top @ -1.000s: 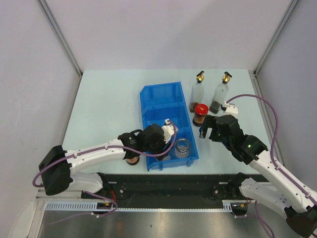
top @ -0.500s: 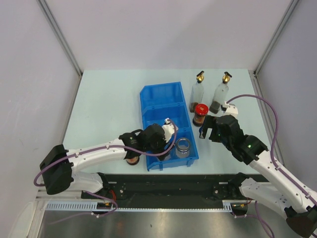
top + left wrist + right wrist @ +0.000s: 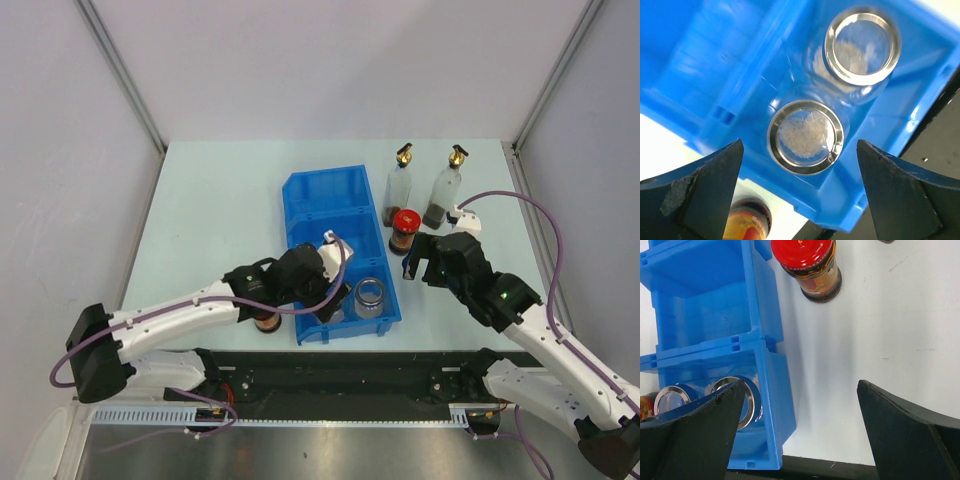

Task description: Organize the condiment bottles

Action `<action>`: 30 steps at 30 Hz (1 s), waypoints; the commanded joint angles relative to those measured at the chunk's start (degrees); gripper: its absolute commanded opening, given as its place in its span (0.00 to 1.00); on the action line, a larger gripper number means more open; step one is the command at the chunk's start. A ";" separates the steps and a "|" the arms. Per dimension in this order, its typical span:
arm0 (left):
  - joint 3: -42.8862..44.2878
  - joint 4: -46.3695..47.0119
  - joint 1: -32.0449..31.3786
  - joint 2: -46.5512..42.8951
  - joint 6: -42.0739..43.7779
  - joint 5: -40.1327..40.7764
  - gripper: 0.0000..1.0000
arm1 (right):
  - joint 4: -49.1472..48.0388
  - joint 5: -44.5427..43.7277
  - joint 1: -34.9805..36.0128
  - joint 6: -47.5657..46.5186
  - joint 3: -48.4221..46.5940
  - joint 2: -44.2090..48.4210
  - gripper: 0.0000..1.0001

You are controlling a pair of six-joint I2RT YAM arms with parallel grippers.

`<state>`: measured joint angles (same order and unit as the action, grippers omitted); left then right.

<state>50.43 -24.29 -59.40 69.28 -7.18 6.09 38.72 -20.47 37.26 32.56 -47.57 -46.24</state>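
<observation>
Two silver-lidded clear jars stand in the near compartment of the blue bin (image 3: 328, 196); one (image 3: 370, 297) shows from above, the other is under my left gripper (image 3: 322, 290). In the left wrist view both jars (image 3: 805, 136) (image 3: 862, 47) stand side by side, and the left gripper (image 3: 800, 143) hangs open above the nearer one, not touching it. A brown jar (image 3: 266, 321) stands on the table just left of the bin. A red-lidded brown jar (image 3: 404, 231) and two tall gold-spouted bottles (image 3: 399, 188) (image 3: 444, 192) stand right of the bin. My right gripper (image 3: 420, 257) is open, just near of the red-lidded jar (image 3: 810, 262).
The bin's (image 3: 705, 270) middle and far compartments hold nothing. The table's black front edge (image 3: 850, 472) lies on the near side of both grippers. White walls with metal corner posts enclose the table on three sides.
My left gripper has gone from partly open to wide open, letting go of the silver-lidded jar in the near compartment, and has drawn back slightly to the left. The right arm has not moved.
</observation>
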 commanded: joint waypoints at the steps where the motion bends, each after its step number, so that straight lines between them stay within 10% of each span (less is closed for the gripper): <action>1: 5.37 -2.42 -0.46 -5.63 -0.90 4.01 1.00 | -1.10 -0.01 -0.25 0.14 0.11 0.71 1.00; 12: 7.84 -14.81 1.12 -13.11 -13.46 29.75 1.00 | -0.49 -0.89 -0.34 -0.39 0.20 1.24 1.00; 30: -2.79 -27.12 7.54 -20.58 -35.79 25.73 1.00 | -0.58 -0.71 -0.34 1.02 1.52 0.27 1.00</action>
<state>49.69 -49.56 -52.10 49.71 -37.21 32.77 38.96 -20.56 37.19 32.67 -46.59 -45.98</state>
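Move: The left hand hovers wide open over the near compartment of the blue box. The red-lidded jar it heads for stands on the table about 12 cm to its left, 2 cm nearer the base and some 6 cm lower. The released glass jar is directly under the hand, about 5 cm down; the second glass jar stands 8 cm to the hand's right, 1 cm ahead. From the right hand, that red-lidded jar is roughly 31 cm left, 6 cm back and 11 cm lower. Heading for the near red-lidded jar, the left hand rises about 8 cm clear of the glass jar and swings some 15 cm left over the box's side, bowing slightly forward on the way. It then eases back and sinks about 4.5 cm, with the wrist turned some 45 degrees counter-clockwise so the fingers point forward and down. They stay wide open and touch nothing. ##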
